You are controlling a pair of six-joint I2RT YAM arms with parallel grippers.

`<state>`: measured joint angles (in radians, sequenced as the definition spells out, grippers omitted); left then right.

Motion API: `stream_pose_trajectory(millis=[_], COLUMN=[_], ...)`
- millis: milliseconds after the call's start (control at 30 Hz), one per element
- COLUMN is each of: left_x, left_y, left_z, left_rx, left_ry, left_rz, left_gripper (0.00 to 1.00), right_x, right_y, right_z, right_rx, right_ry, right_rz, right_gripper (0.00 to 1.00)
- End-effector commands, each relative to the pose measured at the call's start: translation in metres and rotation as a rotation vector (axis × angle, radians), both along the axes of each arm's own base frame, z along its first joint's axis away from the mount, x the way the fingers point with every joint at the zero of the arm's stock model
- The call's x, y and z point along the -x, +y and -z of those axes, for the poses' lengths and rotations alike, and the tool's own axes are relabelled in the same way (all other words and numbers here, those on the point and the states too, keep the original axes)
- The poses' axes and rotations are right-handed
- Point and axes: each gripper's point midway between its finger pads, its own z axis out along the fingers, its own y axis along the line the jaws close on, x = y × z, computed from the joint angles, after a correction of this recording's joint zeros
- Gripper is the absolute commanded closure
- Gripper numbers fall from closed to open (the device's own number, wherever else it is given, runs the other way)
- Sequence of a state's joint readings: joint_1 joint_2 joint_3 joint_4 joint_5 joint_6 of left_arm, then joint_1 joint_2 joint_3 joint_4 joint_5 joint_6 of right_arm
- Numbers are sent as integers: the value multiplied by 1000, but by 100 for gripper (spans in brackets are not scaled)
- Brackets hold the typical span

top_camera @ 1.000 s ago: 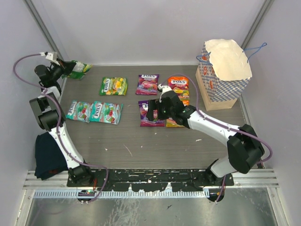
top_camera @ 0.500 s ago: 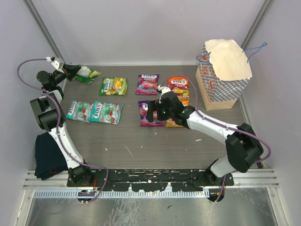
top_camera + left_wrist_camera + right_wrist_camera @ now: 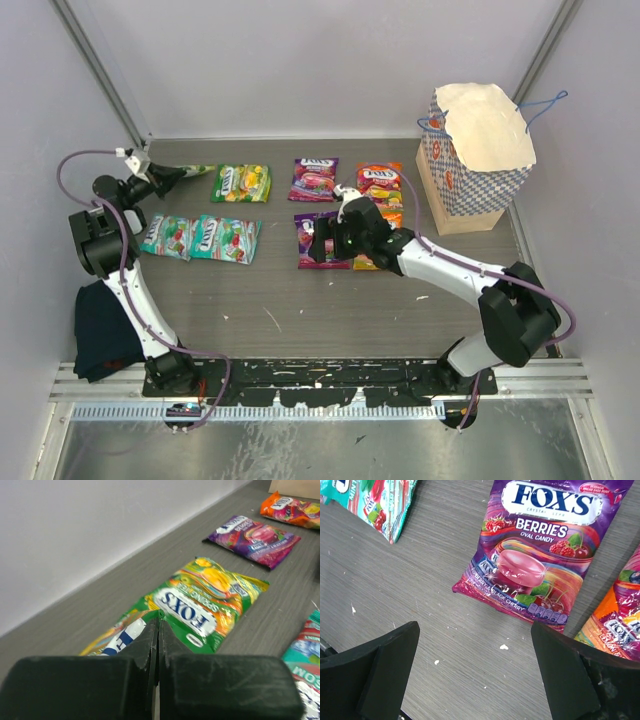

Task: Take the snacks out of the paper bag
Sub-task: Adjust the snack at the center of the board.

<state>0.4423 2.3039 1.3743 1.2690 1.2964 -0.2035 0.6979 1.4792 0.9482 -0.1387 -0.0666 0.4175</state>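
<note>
The paper bag (image 3: 478, 170) stands at the back right, blue-checked with a cream inside. Snacks lie in rows on the table: a green packet (image 3: 241, 183), two teal ones (image 3: 166, 236) (image 3: 226, 239), purple ones (image 3: 314, 179) and orange ones (image 3: 379, 178). My left gripper (image 3: 165, 178) is at the far back left, shut on the edge of another green packet (image 3: 117, 636), held low beside the lying green one (image 3: 207, 602). My right gripper (image 3: 318, 238) hangs open over bare table just in front of a purple berries packet (image 3: 540, 555), with nothing between its fingers (image 3: 385, 665).
A dark blue cloth (image 3: 105, 330) lies at the left edge near the left arm's base. The back wall runs close behind the left gripper. An orange packet (image 3: 620, 625) lies right of the purple one, partly under the right arm.
The left gripper has swung down and to the right with its green packet, toward the table beside the lying green one. The right gripper has barely moved, still open.
</note>
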Motion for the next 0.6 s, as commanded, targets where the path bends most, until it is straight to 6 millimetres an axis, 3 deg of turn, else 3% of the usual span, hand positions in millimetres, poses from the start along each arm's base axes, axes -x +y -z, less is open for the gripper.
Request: stream_pose_trajectory(millis=[0, 100, 167, 200, 233, 400, 567], left_x=[14, 23, 27, 28, 29, 30, 37], left_y=[-4, -4, -3, -1, 1, 15, 16], left_z=[8, 20, 26, 29, 32, 20, -22], left_rx=[-37, -36, -39, -40, -42, -57, -95], left_ry=[-48, -40, -36, -35, -37, -101, -197], left_rz=[-6, -44, -74, -93, -116, -266, -341], left_gripper=[99, 77, 68, 52, 5, 2, 2], right_x=[2, 5, 7, 8, 8, 11, 13], right_y=[9, 6, 4, 4, 2, 0, -1], right_z=[-29, -29, -29, -29, -29, -30, -32], right_rx=[-98, -101, -102, -102, -102, -106, -112], right_ry=[-60, -63, -65, -66, -67, -67, -69], right_rz=[-32, -29, -26, -27, -24, -22, -19], right_gripper=[0, 0, 0, 0, 0, 0, 0])
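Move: The left hand still holds the near edge of the green snack pack, whose middle hangs about 5 cm ahead, 3 cm right and 6 cm lower. Its spot on the board is some 6 cm straight ahead and 13 cm down. The second green pack lies about 8 cm ahead and 14 cm right; the left teal pack 13 cm back, 3 cm left, both on the board. From the right hand, the spot is roughly 30 cm ahead, 38 cm left and 11 cm down. Down and back towards its own base goes the left hand, sinking about 7.5 cm and drawing back some 4 cm, to lay the raised near edge of the green pack down. On the way its shut fingers spread wide and let go of the pack; the hand then lifts a little over a centimetre, turning some 10 to 15 degrees counter-clockwise. ##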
